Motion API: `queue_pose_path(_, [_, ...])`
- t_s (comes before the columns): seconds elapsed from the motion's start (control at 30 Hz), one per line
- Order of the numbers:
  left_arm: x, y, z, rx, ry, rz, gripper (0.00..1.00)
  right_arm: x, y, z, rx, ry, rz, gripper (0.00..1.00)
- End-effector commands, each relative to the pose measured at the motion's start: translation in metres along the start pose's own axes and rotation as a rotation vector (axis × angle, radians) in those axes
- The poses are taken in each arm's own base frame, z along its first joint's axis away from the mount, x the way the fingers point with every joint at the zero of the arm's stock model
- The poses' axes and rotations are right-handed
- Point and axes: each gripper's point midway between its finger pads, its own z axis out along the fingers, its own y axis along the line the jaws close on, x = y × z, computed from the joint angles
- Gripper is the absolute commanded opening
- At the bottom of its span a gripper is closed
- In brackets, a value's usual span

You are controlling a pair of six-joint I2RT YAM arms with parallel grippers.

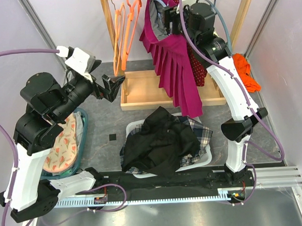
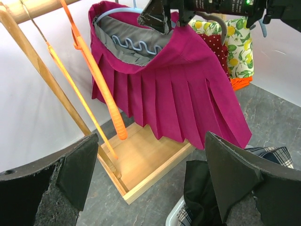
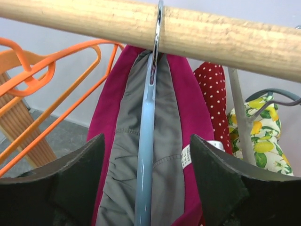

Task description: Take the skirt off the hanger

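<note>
The magenta pleated skirt (image 1: 177, 76) hangs from a light-blue hanger (image 3: 146, 155) whose metal hook sits over the wooden rod (image 3: 211, 37). Its grey-lined waist (image 3: 174, 141) is draped over the hanger. My right gripper (image 1: 170, 18) is up at the rod, open, with a jaw on each side of the waist and hanger (image 3: 146, 139) and a gap on both sides. My left gripper (image 1: 114, 87) hovers open to the left of the rack with nothing between its fingers (image 2: 150, 136). It faces the skirt (image 2: 188, 94) and the hanger (image 2: 134, 44).
Orange hangers (image 1: 124, 33) hang left of the skirt, and a red dotted garment (image 1: 197, 70) and a lemon-print one (image 3: 261, 136) to its right. The rack's wooden base tray (image 1: 145, 90) lies below. A white basket (image 1: 134, 126) holds dark clothes, and a teal basket (image 1: 83, 131) stands at left.
</note>
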Motion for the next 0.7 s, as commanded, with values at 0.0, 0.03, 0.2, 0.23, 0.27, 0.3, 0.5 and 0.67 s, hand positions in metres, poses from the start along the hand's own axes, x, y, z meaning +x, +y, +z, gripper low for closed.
queue_pose_path(0.0, [-0.022,0.008,-0.009,-0.03,-0.061,0.018,0.99,-0.004,0.001,-0.008,-0.014,0.013,0.004,0.76])
queue_pose_path(0.03, [-0.021,0.008,-0.009,-0.03,-0.059,0.018,0.99,0.005,0.0,-0.008,-0.006,0.046,0.008,0.74])
queue_pose_path(0.2, [-0.022,0.009,-0.01,-0.038,-0.062,0.021,0.99,0.024,0.0,-0.01,0.009,0.11,0.022,0.55])
queue_pose_path(0.23, [-0.022,0.009,-0.01,-0.038,-0.061,0.021,0.99,0.025,0.0,-0.01,0.008,0.113,0.023,0.5])
queue_pose_path(0.27, [-0.022,0.009,-0.01,-0.037,-0.063,0.023,0.99,0.027,0.001,-0.012,0.0,0.117,0.024,0.4])
queue_pose_path(0.3, [-0.022,0.009,-0.011,-0.035,-0.063,0.021,0.99,0.026,0.001,-0.013,-0.002,0.114,0.024,0.35])
queue_pose_path(0.5, [-0.023,0.01,-0.013,-0.042,-0.066,0.026,0.99,-0.015,0.013,-0.025,-0.042,-0.019,0.024,0.03])
queue_pose_path(0.67, [-0.021,0.01,-0.014,-0.044,-0.064,0.035,0.99,-0.068,0.016,-0.046,-0.064,-0.223,0.041,0.05])
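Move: The near end of the magenta skirt's blue hanger hangs about 3 cm below the right hand, already between its open fingers. From that hand, the orange hangers are roughly 15 cm left, 2 cm nearer the base and 5 cm lower; the red polka-dot skirt is some 7 cm right, 5 cm farther out and 12 cm lower. From the idle left hand, that blue end is about 25 cm ahead, 20 cm right and 3 cm lower. The blue hanger's near arm, inside the magenta waistband, gets pinched between the right fingers, which go from wide open to nearly shut and stop a little short. The right hand first sinks about 3 cm to straddle it, tipping down some 5 degrees, and barely moves once the fingers have closed. ##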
